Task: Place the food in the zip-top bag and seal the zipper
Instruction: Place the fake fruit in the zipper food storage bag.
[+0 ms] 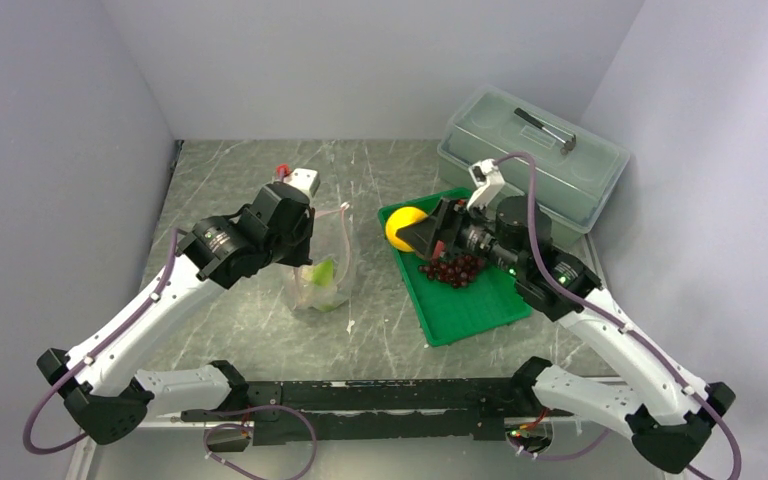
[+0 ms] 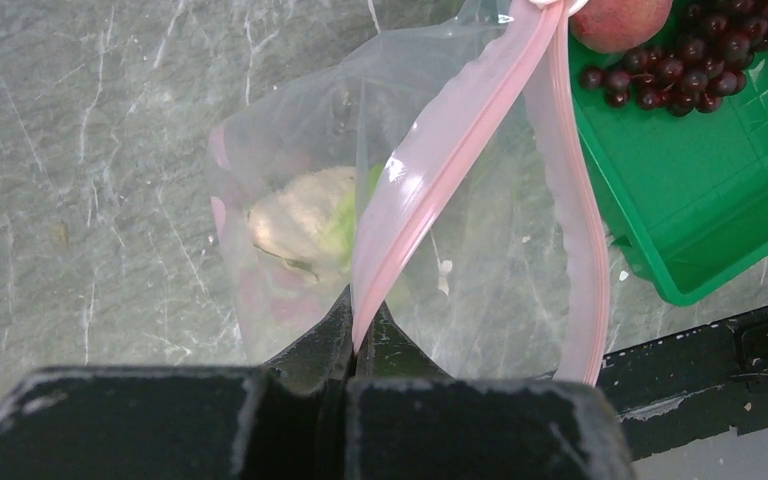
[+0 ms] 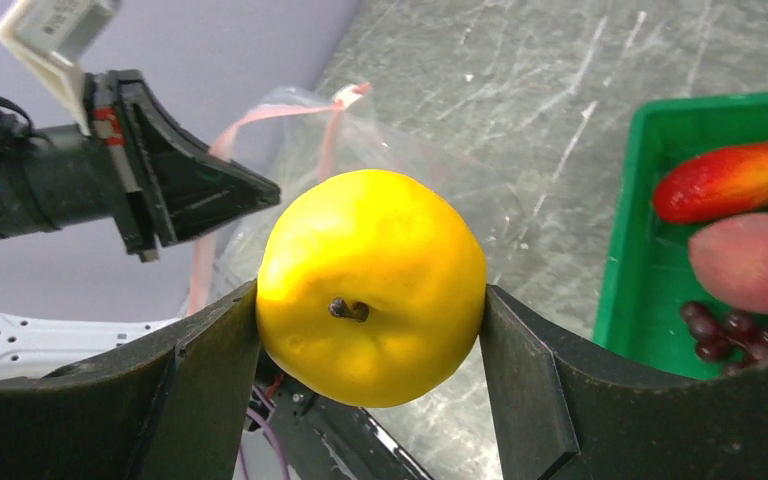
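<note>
The clear zip-top bag (image 1: pixel 322 270) stands on the table with its mouth held up. My left gripper (image 2: pixel 360 325) is shut on the pink zipper (image 2: pixel 440 160) at one side of the mouth. A white-and-green vegetable (image 2: pixel 305 220) lies inside the bag. My right gripper (image 3: pixel 370 300) is shut on a yellow-orange fruit (image 3: pixel 370 285), held in the air just right of the bag, over the back-left corner of the green tray (image 1: pixel 470 310). In the tray lie a dark grape bunch (image 1: pixel 452 268), a pink peach (image 3: pixel 750 262) and a red-orange fruit (image 3: pixel 730 178).
A pale green lidded box (image 1: pixel 535 155) with a metal handle stands behind the tray at the back right. Grey walls close in the table on the left, back and right. The arms' black base rail (image 1: pixel 360 400) runs along the near edge.
</note>
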Controlling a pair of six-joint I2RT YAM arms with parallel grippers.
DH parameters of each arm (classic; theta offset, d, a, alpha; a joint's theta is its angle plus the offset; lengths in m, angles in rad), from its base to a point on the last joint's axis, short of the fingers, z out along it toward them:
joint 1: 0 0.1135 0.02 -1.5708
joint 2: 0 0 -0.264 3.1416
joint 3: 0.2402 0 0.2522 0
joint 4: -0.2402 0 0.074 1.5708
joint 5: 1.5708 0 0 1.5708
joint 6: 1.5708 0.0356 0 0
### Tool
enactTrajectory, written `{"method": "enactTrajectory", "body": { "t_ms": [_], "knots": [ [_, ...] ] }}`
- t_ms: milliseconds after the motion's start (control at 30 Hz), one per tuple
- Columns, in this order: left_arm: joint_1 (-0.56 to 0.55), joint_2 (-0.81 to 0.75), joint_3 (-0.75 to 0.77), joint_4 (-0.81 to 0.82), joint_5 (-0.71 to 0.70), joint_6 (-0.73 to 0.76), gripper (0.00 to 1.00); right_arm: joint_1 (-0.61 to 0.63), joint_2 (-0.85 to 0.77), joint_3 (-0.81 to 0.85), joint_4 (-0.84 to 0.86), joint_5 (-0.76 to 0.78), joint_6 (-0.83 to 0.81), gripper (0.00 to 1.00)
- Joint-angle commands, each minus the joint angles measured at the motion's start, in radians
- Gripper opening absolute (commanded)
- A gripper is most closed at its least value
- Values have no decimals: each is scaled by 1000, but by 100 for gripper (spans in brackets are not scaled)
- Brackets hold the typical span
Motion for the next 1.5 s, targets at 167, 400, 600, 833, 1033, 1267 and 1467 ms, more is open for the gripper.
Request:
{"method": "enactTrajectory", "body": {
  "t_ms": [167,400,600,833,1033,1267,1467],
  "knots": [
    [4,3,45,-3,22,-4,0,166,121,150,125,102,-10,52],
    [3,11,71,-16,35,-1,0,242,213,218,157,119,-27,52],
    [4,17,86,-22,46,0,0,305,285,278,145,196,-46,52],
    [4,21,95,-24,67,0,0,351,359,320,120,252,-62,52],
    [3,16,99,-28,65,-1,0,373,423,346,84,314,-77,52],
    [4,14,108,-36,67,0,0,386,496,369,50,350,-88,53],
    [4,12,111,-38,72,0,0,395,561,410,0,404,-102,54]
  ]
}}
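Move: The right hand holds the yellow fruit; the open bag mouth is about 16 cm to its left, 1 cm ahead and 6 cm lower. The cauliflower in the bag lies some 22 cm left, 3 cm ahead and 20 cm below; the peach in the green tray is about 11 cm ahead, 4 cm right and 20 cm below. From the left hand, pinching the rim, the mouth's middle lies roughly 6 cm right and 3 cm ahead, about level. The right hand carries the yellow fruit about 15 cm left, up then down into the left-held bag's mouth. ##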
